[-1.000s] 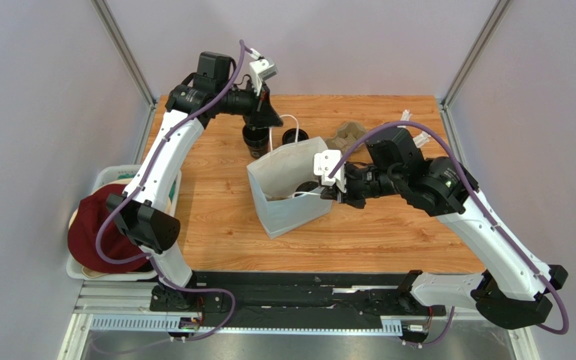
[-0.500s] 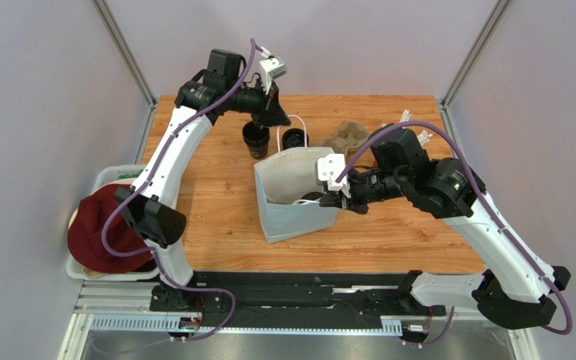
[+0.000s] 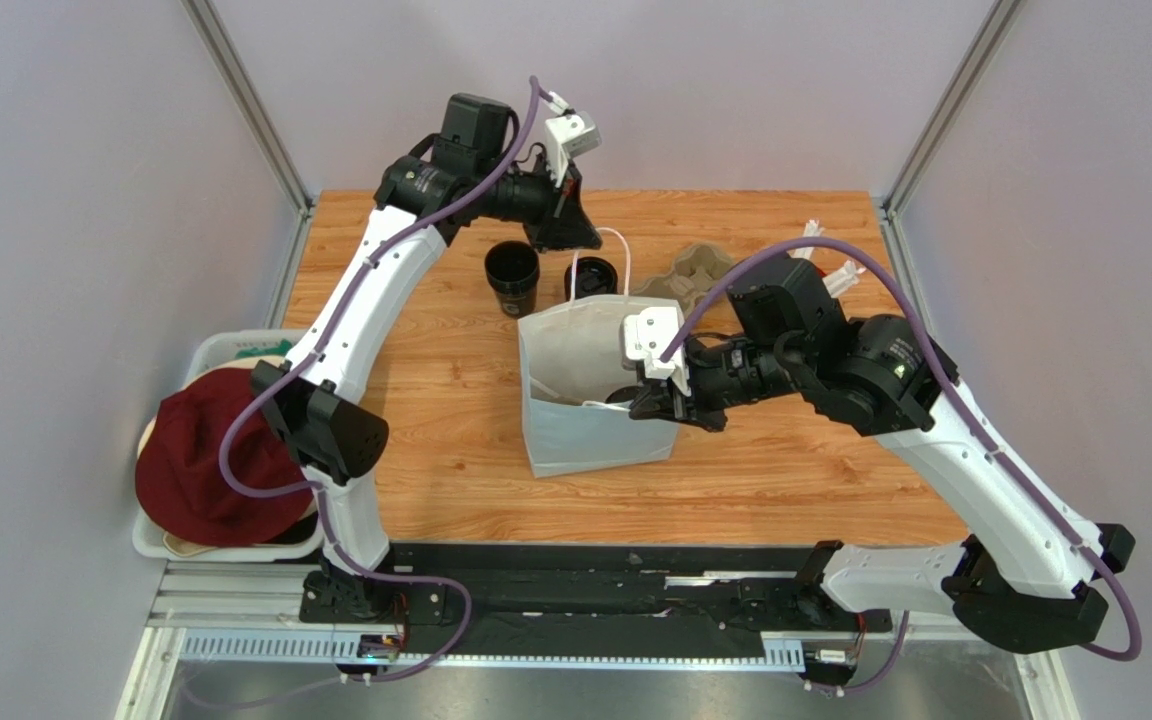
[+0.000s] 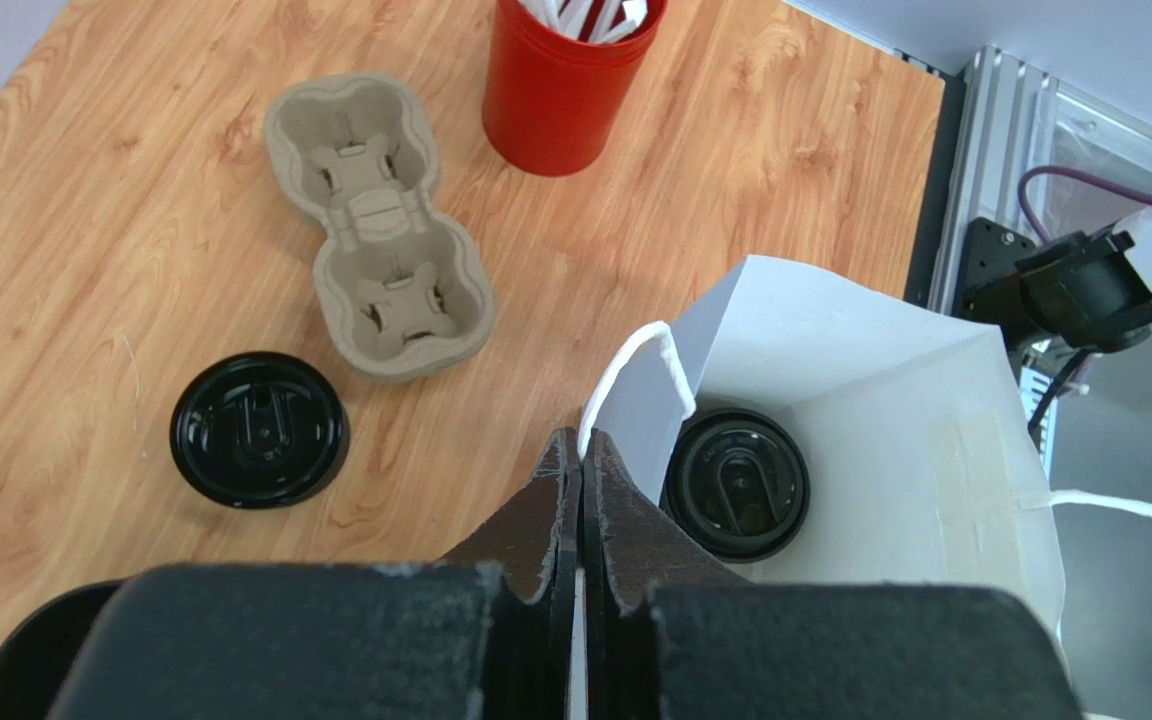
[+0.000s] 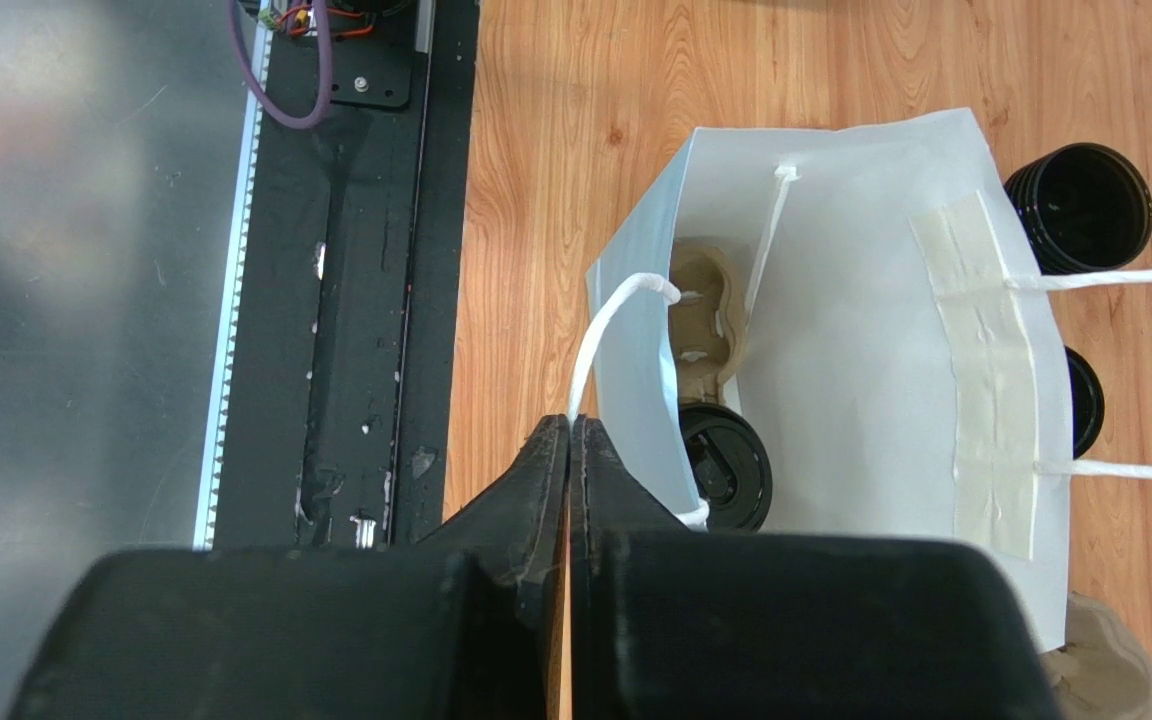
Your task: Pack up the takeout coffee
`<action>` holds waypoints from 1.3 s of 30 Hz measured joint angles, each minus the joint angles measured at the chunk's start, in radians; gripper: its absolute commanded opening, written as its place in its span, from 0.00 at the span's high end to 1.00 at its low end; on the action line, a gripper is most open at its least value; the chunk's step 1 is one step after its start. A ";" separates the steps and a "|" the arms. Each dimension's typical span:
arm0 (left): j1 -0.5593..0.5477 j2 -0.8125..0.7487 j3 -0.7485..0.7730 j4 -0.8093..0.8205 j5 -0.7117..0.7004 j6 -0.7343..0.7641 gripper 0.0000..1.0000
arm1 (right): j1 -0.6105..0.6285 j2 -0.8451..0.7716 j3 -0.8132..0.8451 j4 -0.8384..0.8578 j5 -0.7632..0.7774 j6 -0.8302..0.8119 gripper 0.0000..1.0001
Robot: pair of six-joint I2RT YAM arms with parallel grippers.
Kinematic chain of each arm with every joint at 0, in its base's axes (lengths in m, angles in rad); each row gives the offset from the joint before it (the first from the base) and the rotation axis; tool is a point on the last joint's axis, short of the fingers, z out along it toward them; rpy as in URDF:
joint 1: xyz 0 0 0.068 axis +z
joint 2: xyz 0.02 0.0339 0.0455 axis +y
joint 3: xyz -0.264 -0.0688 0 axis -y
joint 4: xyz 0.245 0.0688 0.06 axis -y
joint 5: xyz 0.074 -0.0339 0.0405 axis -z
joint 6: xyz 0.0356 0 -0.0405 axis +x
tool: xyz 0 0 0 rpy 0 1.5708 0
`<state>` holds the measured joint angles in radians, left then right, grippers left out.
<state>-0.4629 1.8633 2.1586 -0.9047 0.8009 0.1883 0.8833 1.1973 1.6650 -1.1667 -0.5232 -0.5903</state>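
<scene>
The takeout coffee [image 4: 737, 483], a small black cup with its round lid on, stands on the floor of the white paper bag [image 4: 868, 375]. The right wrist view shows the same cup [image 5: 728, 465] beside a cardboard carrier [image 5: 705, 315] inside the bag [image 5: 868, 300]. My left gripper [image 4: 582, 443] is shut on one white handle [image 4: 630, 356] at the bag's far rim. My right gripper [image 5: 569, 428] is shut on the other handle [image 5: 597, 323]. From above, the bag [image 3: 582, 435] stands mid-table, held between the left gripper [image 3: 585, 240] and the right gripper [image 3: 645, 402].
An open black cup [image 3: 512, 275] and black lids [image 3: 591, 276] sit just behind the bag. A second cardboard carrier [image 4: 379, 225] and a red cup of white sticks [image 4: 567, 60] are farther right. A bin holding a dark red cap [image 3: 214, 458] hangs off the table's left edge.
My left gripper has moved right with its handle. The bag has shifted right and stands more upright and open. My right gripper stayed shut on its handle, shifting only slightly.
</scene>
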 measured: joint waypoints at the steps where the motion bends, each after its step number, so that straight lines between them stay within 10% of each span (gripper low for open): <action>1: -0.003 0.004 0.002 0.000 -0.003 0.000 0.98 | 0.000 0.000 -0.002 0.005 -0.001 0.003 1.00; 6: -0.010 0.013 0.005 0.000 -0.021 0.000 0.92 | 0.001 0.000 -0.016 0.020 -0.002 0.014 0.94; 13: -0.012 0.013 0.012 0.005 -0.048 0.000 0.65 | 0.004 0.008 -0.016 0.042 0.000 0.027 0.54; 21: -0.013 0.000 0.013 0.003 -0.087 0.010 0.08 | 0.004 0.007 0.009 0.047 0.053 0.035 0.30; 30: -0.013 -0.234 -0.090 0.002 -0.203 0.045 0.04 | 0.004 -0.024 0.124 0.063 0.254 0.071 0.01; 39: 0.019 -0.494 -0.217 0.058 -0.479 0.065 0.01 | -0.004 -0.037 0.145 0.209 0.644 0.127 0.01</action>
<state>-0.4438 1.3697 1.9415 -0.8471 0.3218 0.2531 0.8795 1.1603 1.8095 -0.9573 0.1207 -0.4637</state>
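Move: The handle tips are already pinched: my left hand holds the paper bag's far handle, my right its near one. The bag's middle lies about 13 cm back from my left hand and 20 below; from my right hand it is 10 cm ahead and 5 left. A black lidded cup stands some 7 cm beyond my left hand, level sideways, the black cup stack 12 cm left of that cup, and the cardboard carrier 17 cm right of it. I let go of both handles, spreading both grippers wide while the hands hardly shift. Then I pull clear of the bag: my left hand goes left about 11 cm and up 10, drawing back slightly, while my right lifts about 10 cm as it travels forward and a bit right. Both wrists roll, the left also turning some 25 degrees counter-clockwise and the right about 35 clockwise. ##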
